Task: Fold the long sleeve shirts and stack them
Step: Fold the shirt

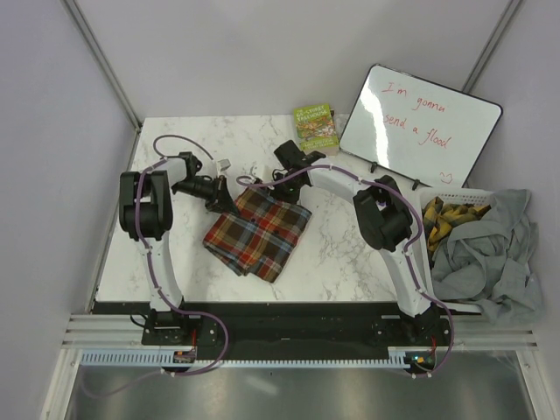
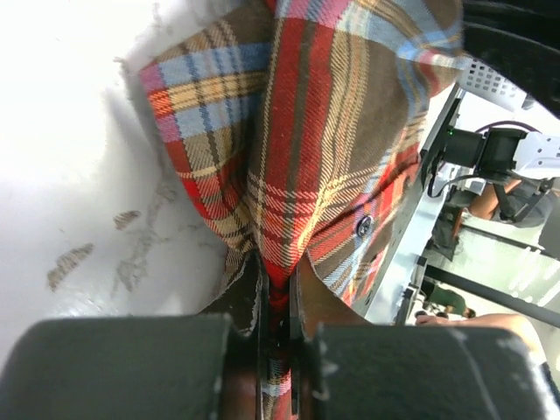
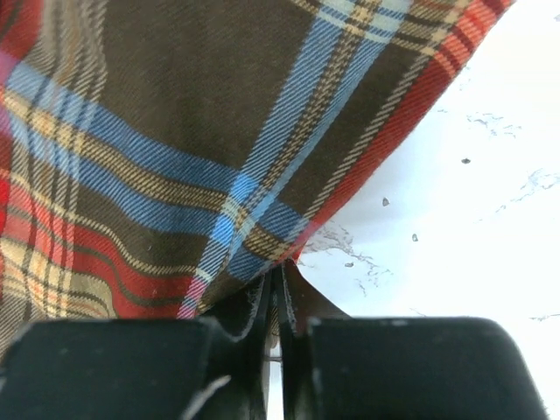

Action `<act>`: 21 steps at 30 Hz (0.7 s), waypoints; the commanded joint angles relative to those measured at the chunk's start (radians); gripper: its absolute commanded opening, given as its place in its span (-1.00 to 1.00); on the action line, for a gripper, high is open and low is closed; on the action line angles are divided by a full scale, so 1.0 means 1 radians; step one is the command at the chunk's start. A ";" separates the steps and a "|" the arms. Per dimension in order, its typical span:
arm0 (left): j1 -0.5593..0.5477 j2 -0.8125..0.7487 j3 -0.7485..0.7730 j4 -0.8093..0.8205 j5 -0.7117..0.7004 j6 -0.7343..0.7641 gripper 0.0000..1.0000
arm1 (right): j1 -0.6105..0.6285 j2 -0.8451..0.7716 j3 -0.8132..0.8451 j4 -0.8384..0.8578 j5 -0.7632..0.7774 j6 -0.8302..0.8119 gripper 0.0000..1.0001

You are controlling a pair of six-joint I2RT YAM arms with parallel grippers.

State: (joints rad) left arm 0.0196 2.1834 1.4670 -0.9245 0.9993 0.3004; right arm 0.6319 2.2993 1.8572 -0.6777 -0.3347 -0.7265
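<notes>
A plaid flannel shirt (image 1: 258,232) in red-orange, brown and blue lies folded into a rough square on the marble table. My left gripper (image 1: 226,203) is shut on its left edge; the left wrist view shows a fold of plaid cloth (image 2: 315,131) pinched between the fingers (image 2: 245,297). My right gripper (image 1: 269,189) is shut on the middle of the far edge; the right wrist view shows the cloth edge (image 3: 175,157) clamped between the fingers (image 3: 258,302). A grey garment (image 1: 490,249) hangs over a basket at the right.
A white basket (image 1: 455,197) with yellow-brown cloth stands at the table's right edge. A whiteboard (image 1: 420,122) with red writing leans at the back right. A small green book (image 1: 317,127) lies at the back. The table's front edge (image 1: 262,302) is near the shirt.
</notes>
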 commanded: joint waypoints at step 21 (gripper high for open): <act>-0.096 -0.304 0.601 -0.022 -0.796 0.387 -0.96 | -0.222 -0.281 -0.026 0.027 -0.027 0.433 0.96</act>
State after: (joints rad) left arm 0.0032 1.9209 2.0449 -0.9878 0.4240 0.4828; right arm 0.4122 2.0983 1.8351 -0.6506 -0.2855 -0.3882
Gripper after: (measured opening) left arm 0.081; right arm 0.980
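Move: My left hand has the left edge of the folded shirt pinched just above the table, the shirt's middle some 7 cm to the right and 8 cm back. The bare far-left table I carry it towards is roughly 17 cm ahead and 13 cm left, slightly below. From my right hand, shut on the shirt's far edge, the shirt's middle is about 6 cm left and 12 cm back, and the green book some 25 cm ahead and 11 cm right. I keep my left hand's pinch on the shirt and haul it up about 20 cm, first mostly straight up, then forward and left too towards the far-left table, the wrist swinging some 60 degrees so the fingers point more forward. My right hand opens wide, lets go of the edge and slides right and forward towards the book, rising late and turning 30 degrees clockwise. ##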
